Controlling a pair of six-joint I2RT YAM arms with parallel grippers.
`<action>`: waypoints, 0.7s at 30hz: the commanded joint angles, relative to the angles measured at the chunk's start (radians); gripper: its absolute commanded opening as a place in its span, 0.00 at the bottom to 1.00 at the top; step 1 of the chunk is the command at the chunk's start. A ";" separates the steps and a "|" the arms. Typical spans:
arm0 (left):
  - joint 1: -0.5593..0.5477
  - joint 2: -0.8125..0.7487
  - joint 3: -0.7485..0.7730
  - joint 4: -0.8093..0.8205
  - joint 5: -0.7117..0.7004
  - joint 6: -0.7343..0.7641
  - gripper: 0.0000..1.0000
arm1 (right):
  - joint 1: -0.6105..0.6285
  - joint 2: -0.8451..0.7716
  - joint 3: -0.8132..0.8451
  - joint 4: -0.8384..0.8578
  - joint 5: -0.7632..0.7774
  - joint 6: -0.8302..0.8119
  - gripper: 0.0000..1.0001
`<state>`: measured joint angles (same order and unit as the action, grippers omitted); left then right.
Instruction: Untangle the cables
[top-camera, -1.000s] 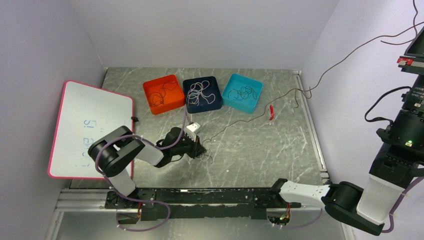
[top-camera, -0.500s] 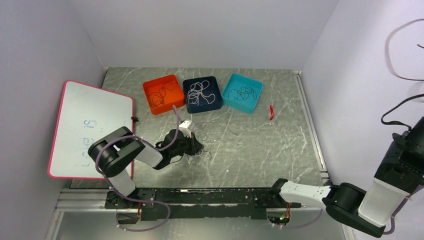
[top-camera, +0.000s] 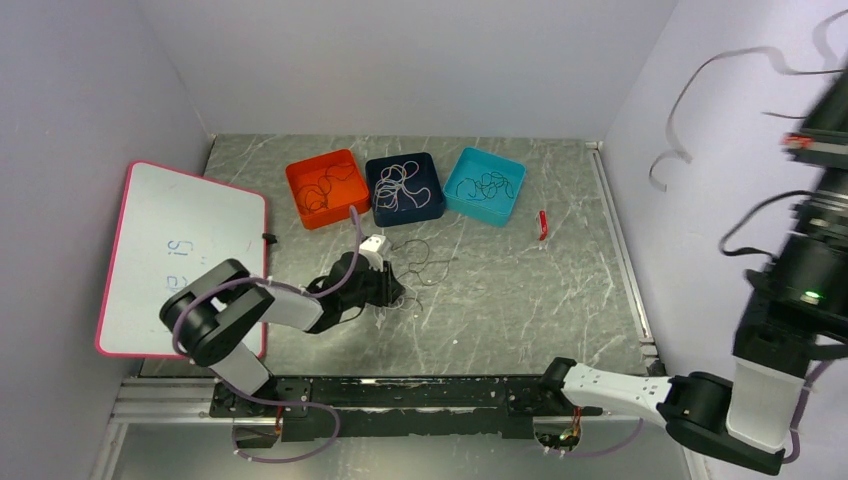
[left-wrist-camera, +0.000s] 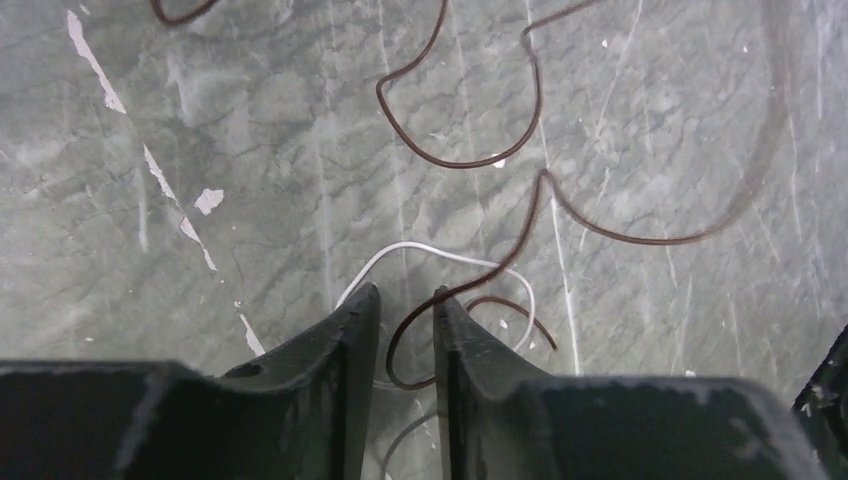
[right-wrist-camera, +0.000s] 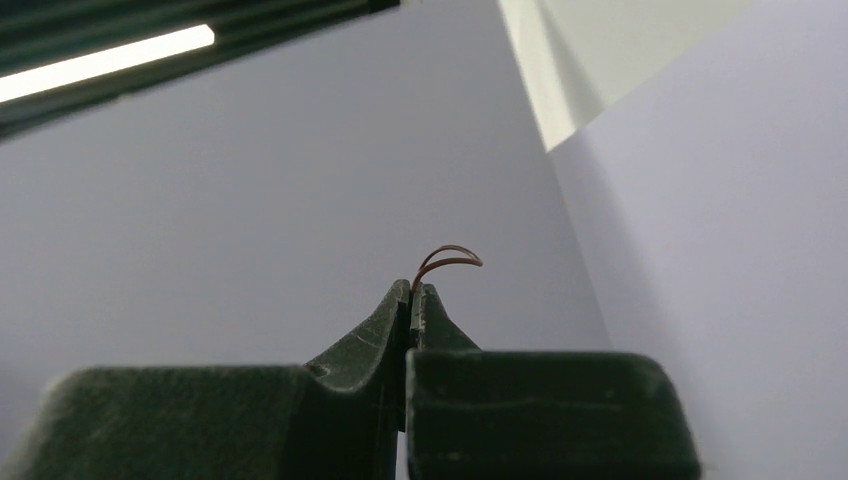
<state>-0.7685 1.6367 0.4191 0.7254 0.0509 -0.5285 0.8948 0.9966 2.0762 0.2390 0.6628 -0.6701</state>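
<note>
Low on the table, my left gripper (top-camera: 396, 291) (left-wrist-camera: 405, 300) has its jaws slightly apart. A brownish-red cable (left-wrist-camera: 470, 165) curls loosely through the gap without being pinched, and a white cable (left-wrist-camera: 440, 252) lies under it. More loops (top-camera: 425, 257) lie just right of the gripper. My right gripper (right-wrist-camera: 413, 292) is raised high in front of the wall and is shut on the end of a thin brownish-red cable (right-wrist-camera: 450, 255). That cable (top-camera: 700, 75) swings blurred in the air at the upper right.
Three bins hold sorted cables at the back: orange (top-camera: 293, 178), navy (top-camera: 372, 170) and teal (top-camera: 515, 175). A small red item (top-camera: 543, 224) lies right of them. A pink-framed whiteboard (top-camera: 180, 255) leans at the left. The right arm (top-camera: 800, 290) towers at the right edge.
The left jaws have parted and let go of the cable. The right arm stayed high, and the once taut brownish-red cable now swings loose in the air. Loose loops now lie beside the left gripper.
</note>
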 joint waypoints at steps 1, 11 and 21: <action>-0.034 -0.101 0.041 -0.278 -0.078 0.123 0.40 | 0.018 -0.021 -0.147 -0.134 0.074 0.162 0.00; -0.045 -0.405 0.068 -0.523 -0.195 0.151 0.86 | 0.017 -0.062 -0.430 -0.399 0.098 0.506 0.00; -0.045 -0.740 0.151 -0.654 -0.230 0.251 0.87 | 0.015 -0.002 -0.542 -0.657 -0.035 0.752 0.00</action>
<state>-0.8070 0.9939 0.5014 0.1230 -0.1566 -0.3481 0.9073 0.9703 1.5509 -0.2901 0.7059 -0.0532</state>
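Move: The right hand, holding a brown cable high up, has the teal bin some 38 cm ahead, 18 cm left and 74 cm below; the red clip lies 29 cm ahead, 8 cm left, on the table. From the left hand, the remaining tangle's middle is about 4 cm ahead, 4 cm right and 3 cm below; the navy bin is 24 cm ahead and 1 cm right, the orange bin 24 cm ahead and 16 cm left. Down, left and forward in one quick sweep, roughly 30 cm in all, the right hand brings its still-pinched brown cable towards the teal bin, tipping from steeply upward to nearly level and swinging counter-clockwise. Meanwhile the left hand rises off the tangle about 12 cm, drifting left, its barely parted fingers opening wide and tipping up. ##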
